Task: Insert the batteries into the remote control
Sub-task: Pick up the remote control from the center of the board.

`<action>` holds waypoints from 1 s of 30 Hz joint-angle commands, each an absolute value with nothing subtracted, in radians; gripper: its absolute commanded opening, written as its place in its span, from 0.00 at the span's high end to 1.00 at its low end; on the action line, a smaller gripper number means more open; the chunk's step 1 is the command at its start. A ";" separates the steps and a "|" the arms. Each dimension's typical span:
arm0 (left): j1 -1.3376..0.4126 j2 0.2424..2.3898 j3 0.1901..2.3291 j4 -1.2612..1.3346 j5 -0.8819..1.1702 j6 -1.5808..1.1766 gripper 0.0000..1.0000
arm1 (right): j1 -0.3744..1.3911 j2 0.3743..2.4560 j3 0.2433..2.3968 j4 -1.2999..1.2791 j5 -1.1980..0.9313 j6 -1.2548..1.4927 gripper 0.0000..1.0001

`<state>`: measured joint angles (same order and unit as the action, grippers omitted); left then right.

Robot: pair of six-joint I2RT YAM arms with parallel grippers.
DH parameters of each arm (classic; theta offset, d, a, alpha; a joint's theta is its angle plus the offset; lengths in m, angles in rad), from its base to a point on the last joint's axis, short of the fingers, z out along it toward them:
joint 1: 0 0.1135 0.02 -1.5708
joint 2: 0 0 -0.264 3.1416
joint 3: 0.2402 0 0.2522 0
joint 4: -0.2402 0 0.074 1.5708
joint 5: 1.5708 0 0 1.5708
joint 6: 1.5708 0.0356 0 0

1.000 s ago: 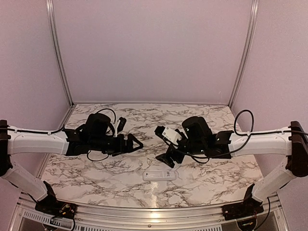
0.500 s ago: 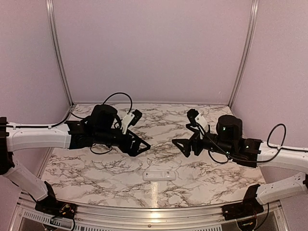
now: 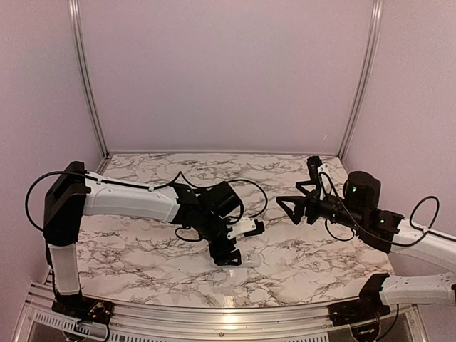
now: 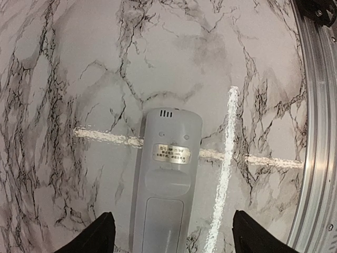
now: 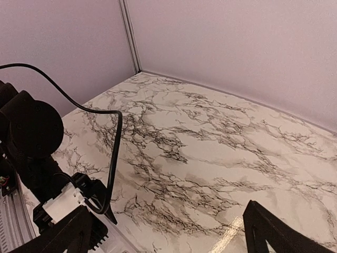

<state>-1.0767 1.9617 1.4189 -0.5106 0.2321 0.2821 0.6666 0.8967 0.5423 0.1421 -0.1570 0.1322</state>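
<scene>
The remote control (image 4: 166, 179) lies flat on the marble table (image 3: 142, 249), plain white back up, with a small label and the battery cover showing. My left gripper (image 4: 171, 240) hangs just above its near end. The jaws are open and stand well clear on either side. From above, the left gripper (image 3: 229, 256) covers most of the remote control (image 3: 251, 261). My right gripper (image 3: 296, 187) is open and empty in the air over the right of the table, also seen as the right gripper (image 5: 168, 237). The batteries show in no view.
The left arm (image 5: 31, 137) and its black cable (image 5: 113, 153) fill the left of the right wrist view. An aluminium rail (image 4: 316, 132) runs along the table's near edge, close to the remote. Lilac walls (image 3: 228, 71) close the back and sides.
The left arm has swung forward and down from the back left to over the remote, and its jaws have narrowed slightly. The right arm has drawn back to the right.
</scene>
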 commanded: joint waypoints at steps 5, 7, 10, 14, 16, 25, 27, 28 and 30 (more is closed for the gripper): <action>-1.108 2.082 1.549 -0.612 0.148 0.405 0.26 | 0.618 0.872 0.517 0.179 -0.234 0.178 0.01; -1.108 2.104 1.570 -0.619 0.150 0.412 0.28 | 0.618 0.868 0.513 0.185 -0.233 0.179 0.01; -1.108 2.140 1.603 -0.641 0.160 0.421 0.31 | 0.617 0.870 0.509 0.186 -0.230 0.178 0.01; -1.111 2.190 1.650 -0.678 0.179 0.433 0.37 | 0.617 0.872 0.513 0.185 -0.226 0.179 0.01; -1.112 2.205 1.663 -0.694 0.187 0.441 0.39 | 0.616 0.877 0.517 0.183 -0.224 0.178 0.01; -1.112 2.238 1.684 -0.714 0.174 0.442 0.61 | 0.617 0.876 0.517 0.181 -0.214 0.185 0.01; -1.111 2.228 1.686 -0.715 0.187 0.439 0.66 | 0.615 0.874 0.520 0.180 -0.213 0.185 0.01; -1.108 2.216 1.688 -0.711 0.199 0.434 0.67 | 0.615 0.875 0.522 0.178 -0.214 0.186 0.01; -1.100 2.187 1.686 -0.689 0.220 0.420 0.70 | 0.615 0.882 0.528 0.178 -0.218 0.188 0.01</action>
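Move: The remote control lies face down and crosswise beneath the open left fingers, its middle about 5 cm below that hand, some 2 cm to its right and level with it fore and aft. The metal rail edge is roughly 13 cm back of the remote, at table height. From the right hand the remote is about 11 cm left, 6 cm back and 22 cm below. Left hand sinks about 5 cm, easing some 2 cm right, and closes its fingers onto the remote's long sides. ##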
